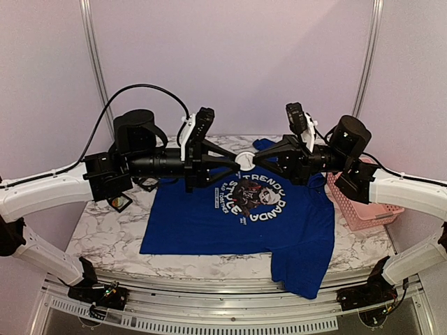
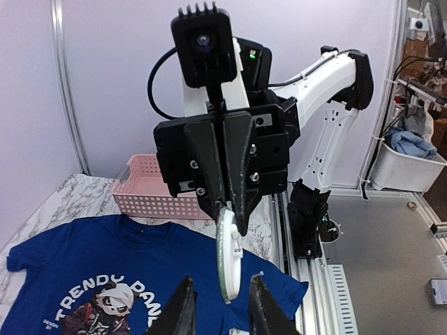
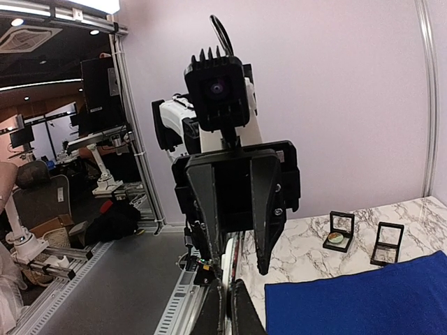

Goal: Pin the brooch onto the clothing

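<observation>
The brooch [image 1: 246, 160] is a small round disc with a white back and a greenish rim, held in the air above the blue panda T-shirt [image 1: 209, 223]. My right gripper [image 1: 257, 160] is shut on the disc's edge; the right wrist view shows its jaws [image 3: 228, 285] pinching the thin disc [image 3: 228, 248]. My left gripper [image 1: 236, 162] faces it. In the left wrist view its fingers [image 2: 222, 279] stand open on either side of the disc [image 2: 229, 258], with a gap on both sides. The shirt [image 2: 84, 258] lies flat on the marble table.
A pink basket [image 1: 363, 202] stands at the table's right edge, also in the left wrist view [image 2: 150, 192]. Two small black square boxes [image 3: 339, 230] [image 3: 387, 244] sit on the marble beyond the shirt's left side. One of the shirt's sleeves hangs over the near table edge [image 1: 300, 283].
</observation>
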Available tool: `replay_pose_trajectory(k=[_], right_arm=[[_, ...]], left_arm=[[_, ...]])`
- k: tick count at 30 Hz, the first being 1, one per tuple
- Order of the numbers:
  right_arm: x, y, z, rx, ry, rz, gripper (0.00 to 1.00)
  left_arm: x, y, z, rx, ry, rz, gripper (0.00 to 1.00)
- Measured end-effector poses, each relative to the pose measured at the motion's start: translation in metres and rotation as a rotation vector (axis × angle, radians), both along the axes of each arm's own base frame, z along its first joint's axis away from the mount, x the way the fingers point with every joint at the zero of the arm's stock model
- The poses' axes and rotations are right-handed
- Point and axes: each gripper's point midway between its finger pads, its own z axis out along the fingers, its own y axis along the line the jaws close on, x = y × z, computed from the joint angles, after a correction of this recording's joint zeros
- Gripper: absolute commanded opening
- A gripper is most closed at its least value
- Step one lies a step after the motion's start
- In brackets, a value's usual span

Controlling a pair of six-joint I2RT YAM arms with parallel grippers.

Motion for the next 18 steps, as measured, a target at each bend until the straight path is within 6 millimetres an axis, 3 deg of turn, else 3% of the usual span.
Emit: replay_pose_trajectory(k=[3, 6, 10, 12, 15, 18], right_arm=[[0.000, 0.000, 0.000, 0.000, 0.000, 0.000, 0.00], [-0.001, 0.000, 0.001, 0.005, -0.017, 0.006, 0.00], [0.001, 0.000, -0.001, -0.004, -0.011, -0.004, 0.30], [0.004, 0.001, -0.003, -0.017, -0.002, -0.022, 0.36], [0.008, 0.003, -0.007, -0.040, 0.006, -0.042, 0.38], [0.009, 0.007, -0.010, -0.058, 0.012, -0.052, 0.32]], left_arm=[[-0.002, -0.002, -0.001, 0.000, 0.002, -0.006, 0.00], [-0.003, -0.003, -0.001, -0.001, 0.019, -0.007, 0.00], [-0.002, -0.003, -0.001, -0.001, 0.026, 0.000, 0.00], [0.000, -0.003, -0.002, 0.001, 0.022, 0.013, 0.00], [0.003, -0.003, -0.002, 0.002, 0.008, 0.030, 0.00], [0.004, -0.003, -0.002, 0.003, 0.000, 0.037, 0.00]])
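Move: The brooch, gripped upright in the right fingertips, has its middle about 2 cm to the right hand's left. From the left hand, whose parted fingers straddle its near rim, that middle is some 3 cm to the right and level with it. Roughly 34 cm below the left hand, the clothing's panda print lies 17 cm ahead and 8 cm right, and its near sleeve about 14 cm back and 19 cm right. The left hand stays almost in place and quickly shuts its partly open fingers, pinching the free rim of the brooch while the right hand keeps its hold on the opposite rim. Only once that grip is made do the right fingers open, to a bit over a third, letting go of the brooch as the right hand eases about 1 cm down and forward, still around the rim and not yet backing away. ##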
